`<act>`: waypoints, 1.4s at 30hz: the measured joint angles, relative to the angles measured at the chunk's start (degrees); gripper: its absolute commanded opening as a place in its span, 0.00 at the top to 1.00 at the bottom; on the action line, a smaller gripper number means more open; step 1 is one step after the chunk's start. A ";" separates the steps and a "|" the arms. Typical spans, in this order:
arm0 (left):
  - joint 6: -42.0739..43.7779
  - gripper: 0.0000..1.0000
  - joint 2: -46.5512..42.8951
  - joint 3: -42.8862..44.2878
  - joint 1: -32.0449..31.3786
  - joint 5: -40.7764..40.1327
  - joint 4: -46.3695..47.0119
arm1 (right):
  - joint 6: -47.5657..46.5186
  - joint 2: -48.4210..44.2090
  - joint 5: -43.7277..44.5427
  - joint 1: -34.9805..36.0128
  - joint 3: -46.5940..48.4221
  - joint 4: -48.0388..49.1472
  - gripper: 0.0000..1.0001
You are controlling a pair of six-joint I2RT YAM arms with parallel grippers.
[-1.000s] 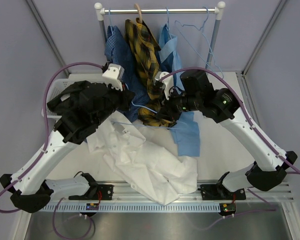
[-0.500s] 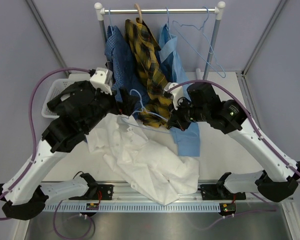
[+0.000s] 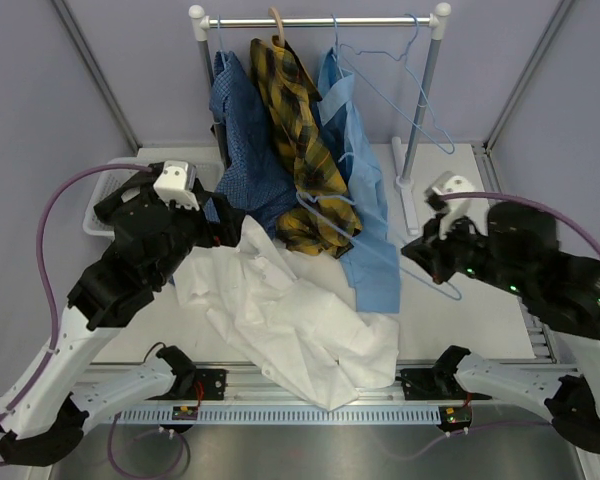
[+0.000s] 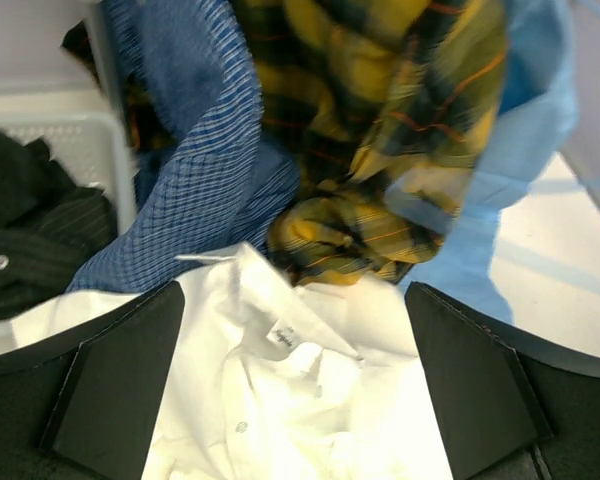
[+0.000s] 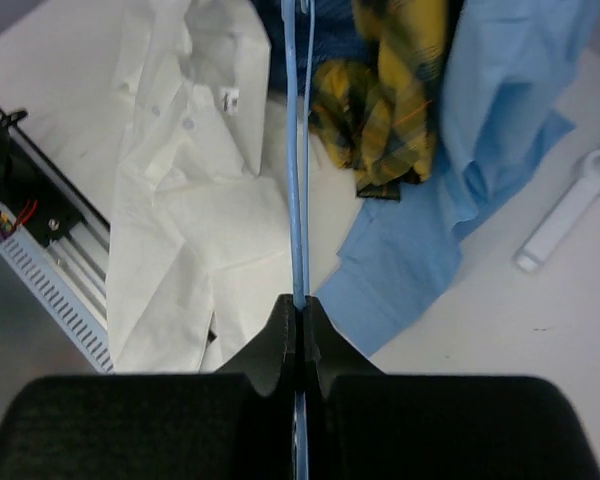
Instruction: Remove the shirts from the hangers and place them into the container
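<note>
A white shirt lies crumpled on the table, off its hanger. My left gripper hovers open high above its collar, with nothing between the fingers. My right gripper is shut on a thin light-blue hanger, bare wire that reaches out over the table; from above the hanger slants across the light blue shirt. The white slotted container stands at the far left with a black pinstriped shirt in it.
A dark blue check shirt, a yellow plaid shirt and the light blue one hang from the rail, their tails pooling on the table. An empty hanger hangs at the rail's right end. The rail's foot lies right of the cloth.
My left gripper opened and drew back to the left. My right gripper closed on the hanger and pulled it rightward, away from my left gripper.
</note>
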 measured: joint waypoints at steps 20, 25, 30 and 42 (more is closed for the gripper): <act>-1.42 0.01 0.33 -2.27 8.11 -1.18 -1.46 | 4.33 10.45 30.56 -0.70 15.17 9.79 1.00; -1.42 0.01 -0.79 -3.41 8.37 -1.01 -1.46 | 4.94 18.88 26.91 -8.44 17.86 10.16 1.00; -1.40 0.01 -2.27 -4.57 8.48 -0.44 -1.62 | 4.24 26.03 19.91 -15.69 25.46 11.30 1.00; -1.22 0.01 -6.91 -9.40 8.48 3.43 -3.80 | 3.34 45.44 6.69 -22.71 41.55 15.98 1.00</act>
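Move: The right hand holds the light blue empty hanger; the free stretch of rail for it lies about 32 cm ahead, 2 cm to its left and 27 cm above. An empty hanger on that rail is some 29 cm ahead, 1 cm right and 15 cm up; the hanging light blue shirt is 26 cm ahead, 7 cm left, 4 cm lower. From the open left hand, the white shirt's middle lies roughly 8 cm back, 14 cm right and 36 cm below, the container 17 cm ahead, 18 cm left and 31 cm below. Keeping its closed pinch on the light blue empty hanger, the right hand first swings up about 11 cm, right and slightly back, then drives some 30 cm forward towards the free stretch of rail beside the light blue shirt, coming back left and sinking a little while the wrist turns clockwise by about 30 degrees and the fingers tip up somewhat. The left hand, fingers still wide open, shifts about 4 cm left and sinks 5 or 6 cm over the white shirt, turning slightly counter-clockwise and tipping down a little without touching the shirt. ##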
